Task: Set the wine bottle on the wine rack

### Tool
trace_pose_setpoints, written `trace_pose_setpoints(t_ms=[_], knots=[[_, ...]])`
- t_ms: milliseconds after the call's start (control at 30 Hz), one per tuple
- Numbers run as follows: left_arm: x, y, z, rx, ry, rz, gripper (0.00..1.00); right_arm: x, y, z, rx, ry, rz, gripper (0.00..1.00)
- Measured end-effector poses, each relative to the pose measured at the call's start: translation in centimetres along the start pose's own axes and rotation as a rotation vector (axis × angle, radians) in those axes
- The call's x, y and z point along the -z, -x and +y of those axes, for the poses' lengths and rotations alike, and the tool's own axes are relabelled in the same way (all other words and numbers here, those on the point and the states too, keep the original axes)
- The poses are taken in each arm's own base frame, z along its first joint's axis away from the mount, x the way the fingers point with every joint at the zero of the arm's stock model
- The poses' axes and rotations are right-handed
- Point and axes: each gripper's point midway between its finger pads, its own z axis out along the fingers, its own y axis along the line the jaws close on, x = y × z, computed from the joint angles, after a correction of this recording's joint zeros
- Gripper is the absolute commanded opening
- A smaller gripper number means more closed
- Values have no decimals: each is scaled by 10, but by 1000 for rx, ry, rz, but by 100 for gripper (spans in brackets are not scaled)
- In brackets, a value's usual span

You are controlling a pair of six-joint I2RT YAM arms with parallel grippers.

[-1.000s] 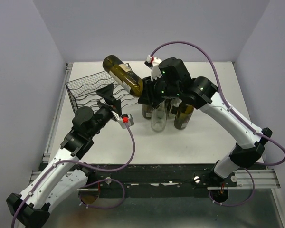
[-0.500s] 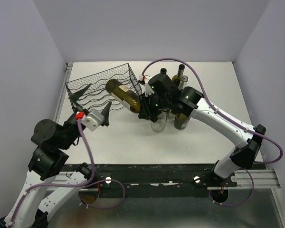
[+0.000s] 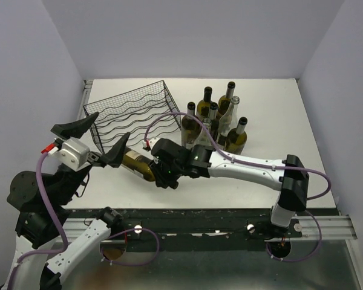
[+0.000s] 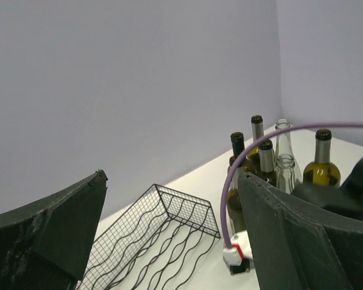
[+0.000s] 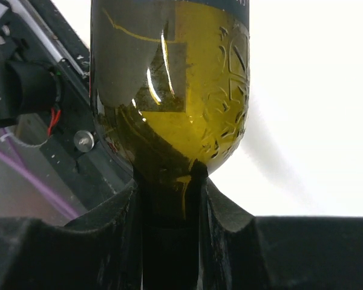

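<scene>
The wine bottle (image 3: 137, 163) is olive-green glass and lies nearly level, low over the table just in front of the wine rack (image 3: 133, 112). Its base points left. My right gripper (image 3: 159, 171) is shut on its neck. In the right wrist view the wine bottle (image 5: 175, 90) fills the frame, its neck pinched between the right gripper's (image 5: 169, 211) two dark fingers. My left gripper (image 3: 112, 126) hangs wide open and raised at the rack's near-left corner, holding nothing. One of its fingertips (image 3: 122, 145) is high above the bottle's base. The black wire wine rack (image 4: 160, 235) shows between the left gripper's (image 4: 172, 177) fingers.
A cluster of several upright bottles (image 3: 218, 124), some green and some clear glass, stands right of the rack. The same cluster (image 4: 263, 163) appears in the left wrist view. The right arm's purple cable (image 3: 169, 116) loops over the rack's right end. Walls enclose the table at left, back and right.
The right arm has swung the bottle from above the rack down and toward the near left, in front of the rack. The left arm has pulled back left and risen, jaws still open.
</scene>
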Motion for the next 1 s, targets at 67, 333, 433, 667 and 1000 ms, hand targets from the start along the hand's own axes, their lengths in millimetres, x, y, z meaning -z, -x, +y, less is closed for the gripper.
trace_pose_setpoints(t_ms=[67,333,433,667,1000], knots=[[4,5,3,15,17,-12,99,-20,-10,2,-6,-23,7,1],[10,-7,15,77,112,14,99,-78,-11,-6,-72,-116,-73,1],[12,-19,17,111,144,36,99,-99,-7,-8,-103,-131,-106,1],[23,-27,15,152,159,34,99,-126,8,-8,-142,-139,-184,1],[23,-56,7,184,150,102,99,-137,21,-4,-165,-127,-241,1]])
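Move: The right hand holds the wine bottle by its neck, base pointing left and forward. The middle of the wine rack lies about 30 cm ahead of this hand, 14 cm to its left and 11 cm lower. The nearest dark bottle stands some 22 cm ahead and 12 cm right, and the clear bottle about 16 cm ahead and 18 cm right. From the empty left hand, the rack is roughly 28 cm ahead, 4 cm left and 42 cm below. Down first, then leftward and somewhat forward, the right hand carries the bottle base-first towards the near left part of the rack, ending some 9 cm lower and 9 cm farther left, keeping its hold on the neck. Its wrist turns about 15 degrees clockwise. The open, empty left hand sinks roughly 6 cm, tipping slightly down. ##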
